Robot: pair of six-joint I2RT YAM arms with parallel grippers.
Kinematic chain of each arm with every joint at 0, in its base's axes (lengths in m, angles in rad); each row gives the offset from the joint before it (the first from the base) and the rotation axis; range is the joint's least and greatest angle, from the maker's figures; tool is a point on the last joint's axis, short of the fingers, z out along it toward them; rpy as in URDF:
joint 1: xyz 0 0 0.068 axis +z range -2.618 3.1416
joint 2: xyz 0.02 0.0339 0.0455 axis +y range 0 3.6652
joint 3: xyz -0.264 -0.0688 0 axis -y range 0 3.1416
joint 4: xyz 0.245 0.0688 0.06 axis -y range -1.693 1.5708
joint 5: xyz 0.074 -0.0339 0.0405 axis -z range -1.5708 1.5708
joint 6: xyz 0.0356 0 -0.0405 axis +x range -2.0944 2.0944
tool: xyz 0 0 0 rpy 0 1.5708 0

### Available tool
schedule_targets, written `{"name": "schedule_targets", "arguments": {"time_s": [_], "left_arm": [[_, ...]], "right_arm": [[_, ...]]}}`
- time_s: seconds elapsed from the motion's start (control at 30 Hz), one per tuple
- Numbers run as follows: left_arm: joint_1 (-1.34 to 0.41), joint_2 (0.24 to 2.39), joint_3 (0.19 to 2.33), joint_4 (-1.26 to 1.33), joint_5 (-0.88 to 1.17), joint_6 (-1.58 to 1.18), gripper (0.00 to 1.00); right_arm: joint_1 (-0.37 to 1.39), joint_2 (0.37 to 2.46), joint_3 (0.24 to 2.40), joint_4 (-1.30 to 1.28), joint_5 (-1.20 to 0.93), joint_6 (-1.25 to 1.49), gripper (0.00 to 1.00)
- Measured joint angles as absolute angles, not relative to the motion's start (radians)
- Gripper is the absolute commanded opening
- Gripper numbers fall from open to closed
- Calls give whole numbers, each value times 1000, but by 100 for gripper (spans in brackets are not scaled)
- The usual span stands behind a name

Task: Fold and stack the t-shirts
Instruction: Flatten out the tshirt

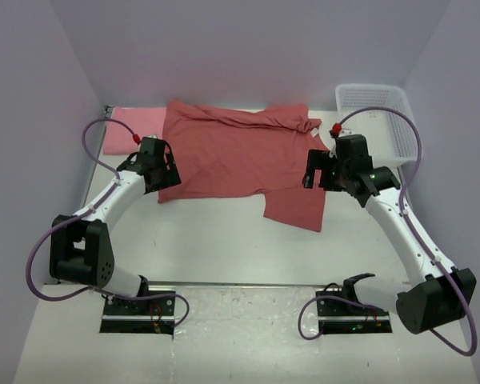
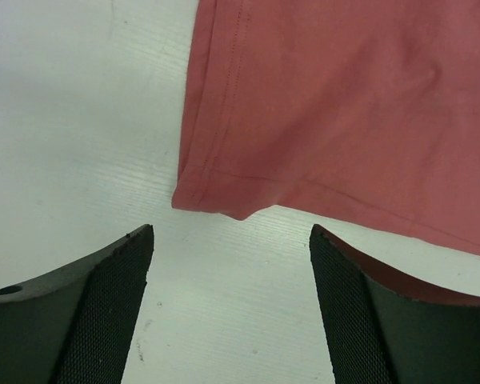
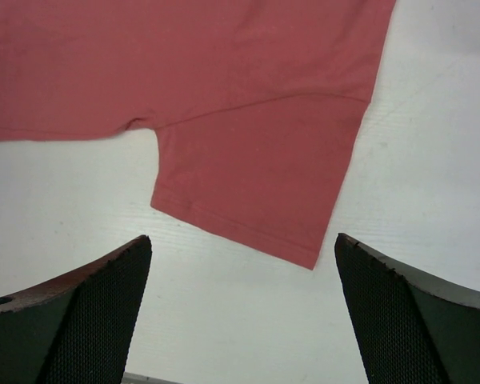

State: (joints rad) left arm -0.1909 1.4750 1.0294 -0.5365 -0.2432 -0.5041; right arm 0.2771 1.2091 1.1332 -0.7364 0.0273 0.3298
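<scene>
A brick-red t-shirt lies spread across the back of the table, one sleeve sticking out toward the front. A lighter pink t-shirt lies folded at the back left, partly under the red one. My left gripper hovers at the red shirt's left bottom corner, jaws open with bare table between them. My right gripper hangs over the right side by the sleeve, open and holding nothing.
A white plastic lattice basket stands at the back right, close behind the right arm. Purple walls enclose the table on three sides. Cables loop off both arms.
</scene>
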Motion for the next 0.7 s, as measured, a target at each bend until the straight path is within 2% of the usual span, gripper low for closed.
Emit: {"name": "schedule_targets", "arguments": {"time_s": [0.37, 0.7], "left_arm": [[-149, 1560, 1025, -531, -135, -532, 80], [-15, 1560, 964, -525, -98, -536, 80]], "right_arm": [[281, 1140, 1129, -683, 9, 341, 96], [281, 1132, 1106, -680, 9, 345, 96]]}}
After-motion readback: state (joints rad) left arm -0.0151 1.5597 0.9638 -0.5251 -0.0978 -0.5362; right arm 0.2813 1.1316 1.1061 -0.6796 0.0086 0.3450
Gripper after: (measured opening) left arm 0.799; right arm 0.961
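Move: The t-shirt's near left corner lies about 3 cm to the left of the open left hand, barely 1 cm ahead and some 9 cm below. From that hand the t-shirt's middle is about 16 cm ahead and 26 cm right, while the folded t-shirt lies about 28 cm ahead and 15 cm left, both on the table. The same corner is roughly 49 cm left of the right hand, 5 cm ahead and 19 cm lower. Down to the t-shirt's near left corner goes the left hand, sinking about 5 cm in all: nearly straight down at first, then sweeping some 4 cm left and slightly back as it keeps sinking. Its fingers stay open and tip to point more steeply down, with the hand's left side dropping a little. The right hand lifts 2 to 3 cm above the sleeve side and hovers, still wide open. ##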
